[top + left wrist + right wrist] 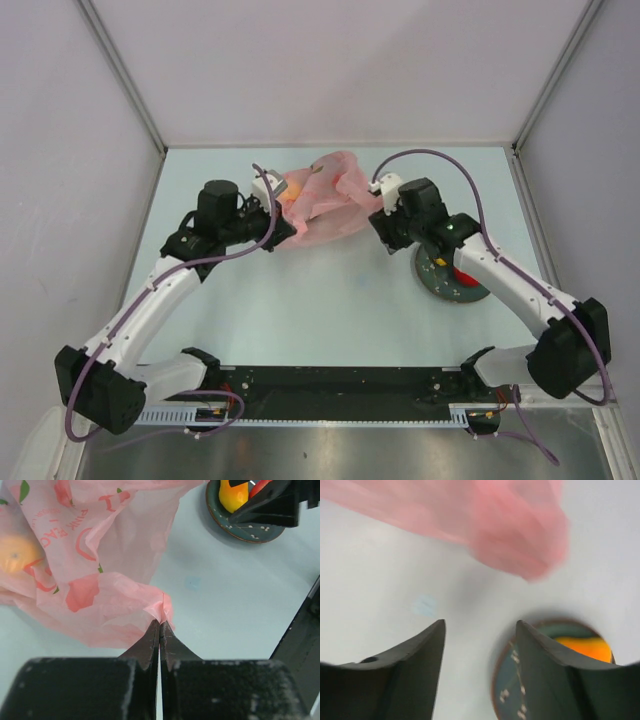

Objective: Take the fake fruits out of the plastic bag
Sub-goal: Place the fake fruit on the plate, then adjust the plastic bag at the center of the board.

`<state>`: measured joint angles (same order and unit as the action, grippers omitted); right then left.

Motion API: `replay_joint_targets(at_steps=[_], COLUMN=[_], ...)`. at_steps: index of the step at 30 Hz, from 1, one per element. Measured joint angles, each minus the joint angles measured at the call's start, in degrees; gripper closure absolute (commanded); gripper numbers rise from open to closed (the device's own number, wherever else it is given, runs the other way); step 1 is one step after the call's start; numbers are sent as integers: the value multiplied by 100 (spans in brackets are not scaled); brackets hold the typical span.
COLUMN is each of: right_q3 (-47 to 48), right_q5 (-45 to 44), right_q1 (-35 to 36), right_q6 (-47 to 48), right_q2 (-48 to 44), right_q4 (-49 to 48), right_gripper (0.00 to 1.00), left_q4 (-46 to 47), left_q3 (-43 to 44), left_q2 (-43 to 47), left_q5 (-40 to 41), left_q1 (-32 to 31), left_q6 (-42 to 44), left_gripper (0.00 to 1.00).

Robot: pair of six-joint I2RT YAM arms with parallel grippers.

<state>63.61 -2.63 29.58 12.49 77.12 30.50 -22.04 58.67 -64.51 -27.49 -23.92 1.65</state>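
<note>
The pink plastic bag [325,200] lies crumpled at the back of the table. An orange fake fruit [17,555] shows through the bag's film [100,555] and glows orange from above [293,193]. My left gripper [161,622] is shut on a fold of the bag's lower edge, at the bag's left side [280,228]. Beside the bag's right end, my right gripper [388,238] stands open and holds nothing [480,625], with the blurred bag [520,535] ahead of it. A yellow-orange fruit [232,495] and a red one [468,277] sit on the dark plate [440,283].
The dark round plate [245,530] lies right of the bag, on the table to the right of my right fingers, which are well above the table. Grey walls enclose the table on the left, back and right. A black rail runs along the near edge [340,385].
</note>
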Motion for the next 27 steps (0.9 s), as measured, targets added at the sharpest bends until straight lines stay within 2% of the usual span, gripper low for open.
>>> replay_joint_targets(at_steps=[2,3,7,13,18,22,27], right_q3=[190,267,634,1718,2245,2124,1167], right_q5=[201,275,498,732,769,758,721], right_q1=[459,634,992,903,946,1209,1775], right_q6=[15,11,-146,-636,-798,-848,-999], right_q2=[-142,-168,175,1980,3132,3329,2935], right_q4=[-236,-378,-848,-1342,-1497,-1615,-1808], right_gripper=[57,66,80,83,83,83,84], left_q4=[-140,-223,-643,-1115,-1318,-1322,-1349], left_q3=[4,13,210,476,470,433,433], left_q2=[153,240,428,616,793,901,1032], left_q5=[39,52,59,177,232,229,188], left_q1=[13,20,22,22,76,407,837], left_q6=[155,232,520,828,964,909,874], left_gripper=[100,100,100,100,100,100,100])
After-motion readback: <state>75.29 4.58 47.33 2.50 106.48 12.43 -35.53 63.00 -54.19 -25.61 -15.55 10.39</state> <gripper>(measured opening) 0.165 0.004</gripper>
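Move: The bag's near rim, which my right hand goes for, lies about 18 cm to its left, 7 cm ahead and 11 cm lower. The orange fruit inside is roughly 29 cm left and 22 cm ahead, the bag's loose right flap some 12 cm ahead and 2 cm left, the plate 19 cm right and 2 cm ahead. From my left hand, pinching a bag corner, that rim is about 10 cm ahead, 13 cm right and 18 cm down. I swing my right hand about 20 cm left from the plate side to the bag, first up, then forward and down to the bag's front, and finally back along the near rim while still sinking, narrowing its fingers to a small gap and turning some 20 degrees, mostly counter-clockwise. My left hand keeps its pinch and draws the corner back and up, then mostly left, ending about 7 cm left. ##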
